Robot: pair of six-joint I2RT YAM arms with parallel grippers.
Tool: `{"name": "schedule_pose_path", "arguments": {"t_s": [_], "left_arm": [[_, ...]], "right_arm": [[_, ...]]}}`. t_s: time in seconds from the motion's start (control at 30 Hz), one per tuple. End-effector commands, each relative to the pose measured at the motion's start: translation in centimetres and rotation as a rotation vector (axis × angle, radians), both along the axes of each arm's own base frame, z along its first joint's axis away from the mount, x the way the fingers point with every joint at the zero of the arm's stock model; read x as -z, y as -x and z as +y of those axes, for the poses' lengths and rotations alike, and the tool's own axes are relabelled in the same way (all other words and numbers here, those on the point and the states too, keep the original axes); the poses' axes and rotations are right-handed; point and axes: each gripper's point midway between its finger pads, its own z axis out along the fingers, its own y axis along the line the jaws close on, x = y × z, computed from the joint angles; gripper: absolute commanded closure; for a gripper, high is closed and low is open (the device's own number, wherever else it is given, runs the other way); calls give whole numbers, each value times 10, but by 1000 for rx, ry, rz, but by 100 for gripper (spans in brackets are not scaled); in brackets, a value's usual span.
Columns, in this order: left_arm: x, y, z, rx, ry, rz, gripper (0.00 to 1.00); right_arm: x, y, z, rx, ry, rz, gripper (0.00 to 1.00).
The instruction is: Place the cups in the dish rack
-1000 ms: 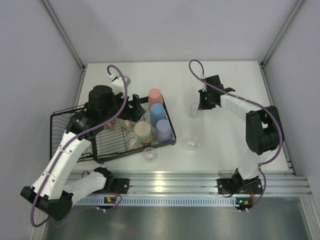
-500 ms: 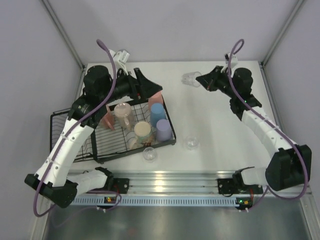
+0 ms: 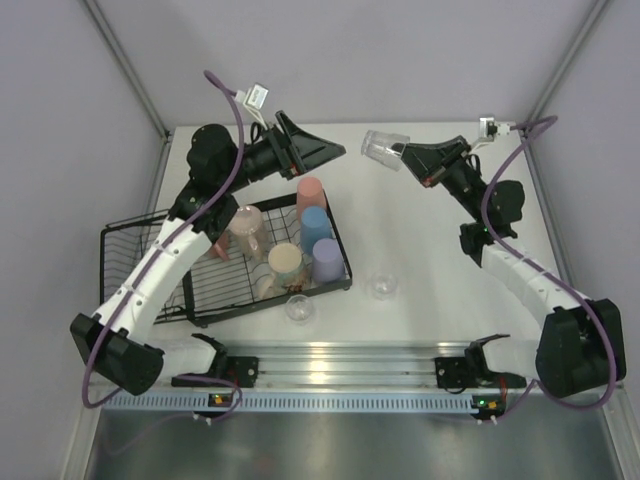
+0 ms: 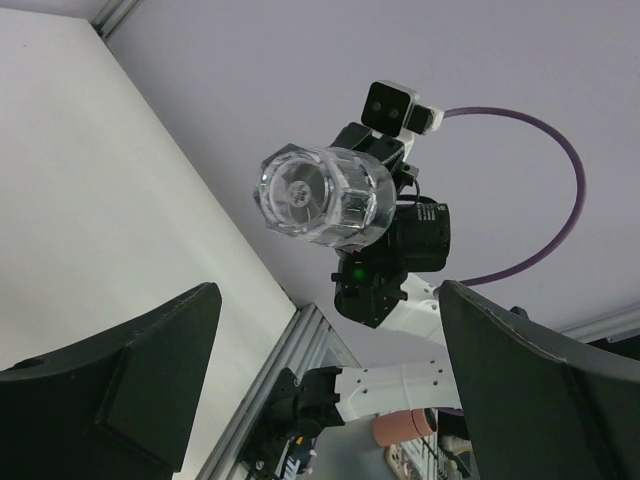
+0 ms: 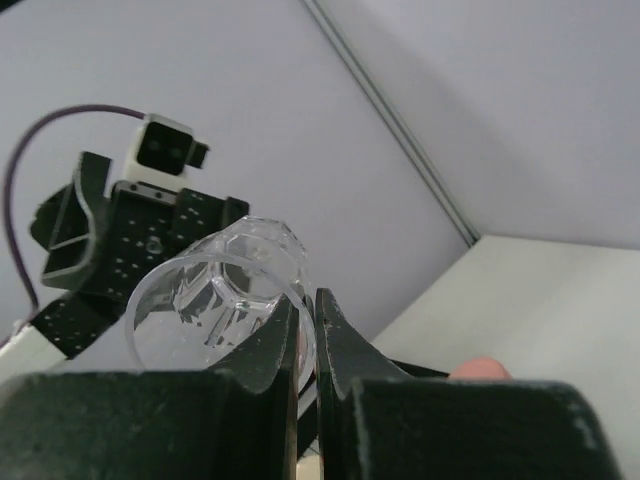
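Note:
A clear glass (image 3: 381,148) hangs in the air above the table's back, lying sideways, with my right gripper (image 3: 402,156) shut on its rim. In the right wrist view the fingertips (image 5: 305,325) pinch the wall of that glass (image 5: 205,300). My left gripper (image 3: 326,157) is raised too, open and empty, and points at the glass from the left with a gap between them. From the left wrist the glass (image 4: 322,195) shows bottom first, beyond the wide-apart fingers (image 4: 130,385). The black dish rack (image 3: 150,270) holds salmon (image 3: 311,190), blue (image 3: 316,222) and lavender (image 3: 326,258) tumblers, a cream mug (image 3: 285,262) and a pink mug (image 3: 245,226).
Two more clear glasses stand on the white table, one (image 3: 382,286) right of the rack and one (image 3: 299,307) at the rack's front corner. Grey walls close in the back and sides. The arms' bases sit on a metal rail (image 3: 340,365) at the near edge.
My right gripper has lifted the glass off the table and carried it up and toward the back. My left gripper has risen from above the rack, opened wider and turned toward the glass.

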Motion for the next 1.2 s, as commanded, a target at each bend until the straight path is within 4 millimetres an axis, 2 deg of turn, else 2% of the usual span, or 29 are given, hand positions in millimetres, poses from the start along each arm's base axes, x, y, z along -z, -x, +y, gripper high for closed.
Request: {"name": "schedule_pose_path", "arguments": {"t_s": [0.0,0.2,0.33,0.53,0.67,0.87,1.07,1.1,1.13,1.17], "left_arm": [[-18,2,-2,20,72,-54,4],[-13,2,-11,60,130,-32,4],[-17,10,-20,137,211,-23,5],[-19,17,-25,149,206,-49,7],[-14,19,-28,165,198,-36,14],[-5,23,-32,176,192,-14,19],[-1,24,-34,180,186,-8,34],[0,23,-34,180,183,-8,37],[1,23,-35,182,182,-8,47],[2,23,-35,178,181,-9,51]], "right_arm": [[-56,44,-10,-53,-148,-221,100],[-54,49,6,-89,-151,-214,100],[-54,52,18,-122,-147,-208,100],[-46,51,29,-135,-142,-190,100],[-42,50,33,-140,-135,-182,100],[-38,48,38,-151,-129,-168,100],[-27,46,47,-175,-119,-136,100],[-27,48,49,-182,-120,-137,100],[-24,46,50,-184,-120,-126,100],[-23,47,50,-186,-120,-125,100]]}}
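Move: The right gripper holds the clear cup by its rim, with the open left gripper about 16 cm to its left, 2 cm back and some 3 cm higher. From the left gripper the cup's middle lies roughly 12 cm to the right, 3 cm ahead and 2 cm lower. Some 32 cm below the left gripper, in the rack, stand the pink cup, about 10 cm ahead and 5 cm left, and the blue cup, about 2 cm ahead and 3 cm left. Keep the right fingers shut on the clear cup's rim and carry it back and slightly up, then about 5 cm left, base first, towards the left gripper, sinking again. Meanwhile bring the left gripper some 4 cm right, easing down and turning slightly clockwise, until its fingers straddle the cup's base; then close them to about half open, onto its sides. ##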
